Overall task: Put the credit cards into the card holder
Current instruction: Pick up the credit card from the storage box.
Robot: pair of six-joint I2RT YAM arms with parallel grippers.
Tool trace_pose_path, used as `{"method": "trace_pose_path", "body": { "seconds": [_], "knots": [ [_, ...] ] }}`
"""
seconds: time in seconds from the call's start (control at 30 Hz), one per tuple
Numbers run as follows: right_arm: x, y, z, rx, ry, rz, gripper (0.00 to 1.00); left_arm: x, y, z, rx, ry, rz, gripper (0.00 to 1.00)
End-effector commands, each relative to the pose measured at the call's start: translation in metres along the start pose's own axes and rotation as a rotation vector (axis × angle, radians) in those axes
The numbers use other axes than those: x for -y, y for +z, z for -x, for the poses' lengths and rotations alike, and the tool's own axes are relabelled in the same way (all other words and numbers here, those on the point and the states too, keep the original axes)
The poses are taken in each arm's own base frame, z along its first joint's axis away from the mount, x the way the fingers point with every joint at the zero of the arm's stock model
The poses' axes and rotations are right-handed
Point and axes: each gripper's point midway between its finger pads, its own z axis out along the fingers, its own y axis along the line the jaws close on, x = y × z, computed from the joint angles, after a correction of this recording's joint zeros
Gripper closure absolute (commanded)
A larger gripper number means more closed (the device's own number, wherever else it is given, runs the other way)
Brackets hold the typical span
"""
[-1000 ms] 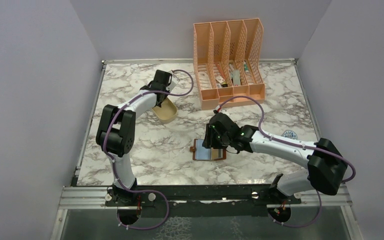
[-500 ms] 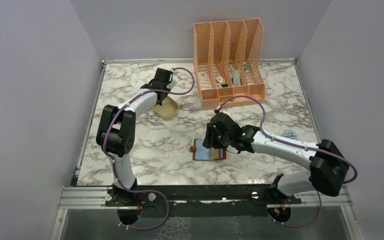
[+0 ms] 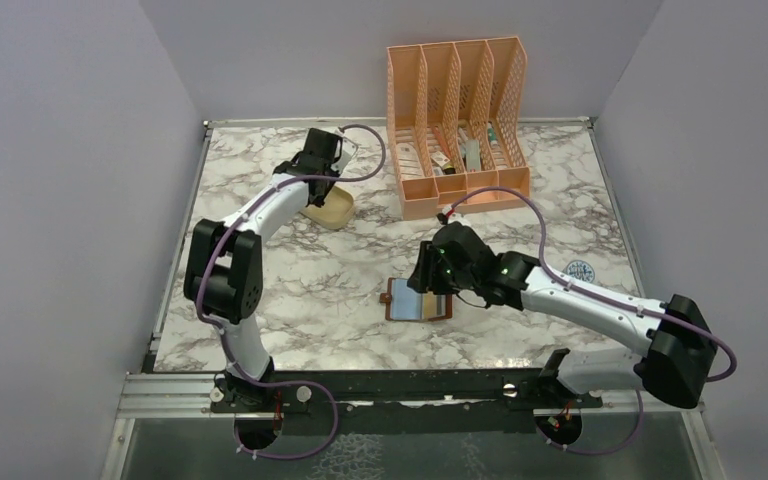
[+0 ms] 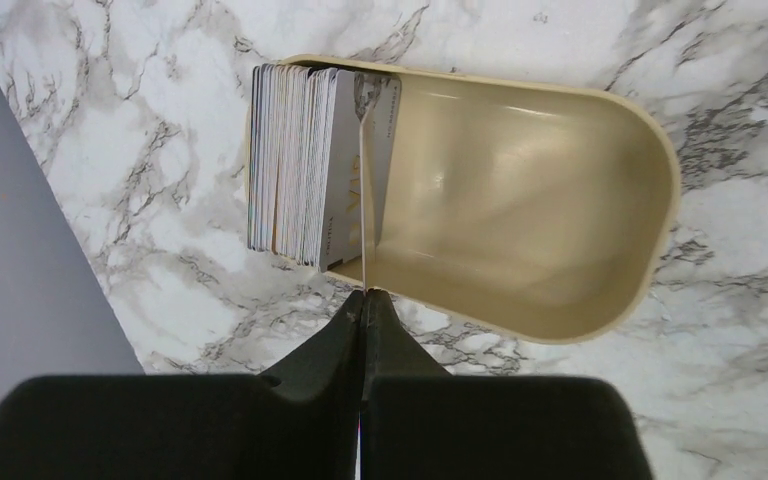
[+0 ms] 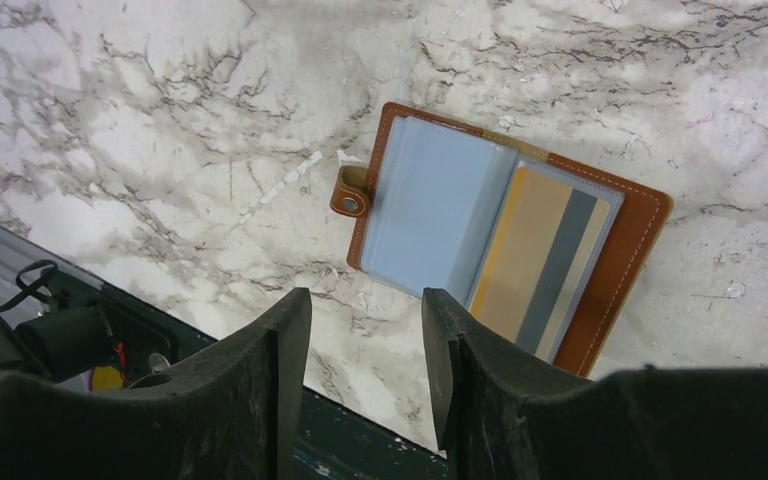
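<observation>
A stack of credit cards (image 4: 290, 160) stands on edge at one end of a beige oval tray (image 4: 520, 180). My left gripper (image 4: 365, 292) is shut on one pale card (image 4: 362, 200), seen edge-on just over the stack. In the top view this gripper (image 3: 317, 185) hangs over the tray (image 3: 332, 210). The brown card holder (image 5: 430, 200) lies open on the marble, with a gold card with a grey stripe (image 5: 540, 250) in its right pocket. My right gripper (image 5: 365, 300) is open and empty above its near edge; the top view shows it (image 3: 428, 280) over the holder (image 3: 410, 305).
A tall peach four-slot file organiser (image 3: 460, 120) with small items stands at the back. A round sticker (image 3: 581, 268) lies on the marble at the right. Grey walls close in the left, right and back. The metal front rail (image 3: 410, 392) runs by the arm bases.
My left gripper has moved up and toward the back left over the tray with a card pinched. My right arm has risen a little, still over the card holder.
</observation>
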Motion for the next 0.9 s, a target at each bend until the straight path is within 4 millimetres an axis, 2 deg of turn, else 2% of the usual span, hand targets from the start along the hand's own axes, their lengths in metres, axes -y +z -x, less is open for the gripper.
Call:
{"method": "trace_pose_path", "body": {
  "seconds": [0.0, 0.2, 0.3, 0.47, 0.6, 0.73, 0.87],
  "knots": [
    [-0.003, -0.01, 0.004, 0.026, 0.003, 0.033, 0.54, 0.004, -0.045, 0.028, 0.114, -0.118, -0.086, 1.0],
    [-0.015, -0.027, 0.015, 0.116, 0.019, 0.145, 0.55, 0.032, -0.089, 0.045, 0.237, -0.252, -0.297, 1.0],
    [-0.021, -0.039, 0.021, 0.164, 0.028, 0.207, 0.55, 0.05, -0.103, 0.042, 0.252, -0.323, -0.417, 1.0],
    [-0.036, -0.061, 0.031, 0.22, 0.061, 0.313, 0.55, 0.092, -0.145, 0.048, 0.33, -0.41, -0.721, 1.0],
    [-0.053, -0.075, 0.035, 0.23, 0.081, 0.404, 0.55, 0.114, -0.173, 0.047, 0.377, -0.473, -0.899, 1.0],
    [-0.06, -0.08, 0.039, 0.236, 0.11, 0.443, 0.56, 0.135, -0.202, 0.047, 0.402, -0.526, -1.104, 1.0],
    [-0.061, -0.082, 0.045, 0.263, 0.157, 0.445, 0.56, 0.149, -0.222, 0.04, 0.402, -0.616, -1.252, 1.0]
  ]
}}
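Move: The open card holder, where the held card is being taken, lies about 24 cm back and 25 cm to the right of the left hand, some 10 cm below it. The storage box is just under that hand, its middle about 4 cm ahead and 3 cm right; the pink organiser stands roughly 36 cm right and 10 cm ahead. From the right hand, the holder is about 3 cm ahead, 2 cm right and 10 cm below. The credit card, still pinched in the left hand's shut fingers, is carried up about 8 cm from the storage box, then back and to the right, some 15 cm each way, towards the card holder. On the way the left wrist rolls strongly, its left side dropping about 65 degrees. The empty right hand rises 9 cm away from the holder, left side rolling up, fingers staying half open. ##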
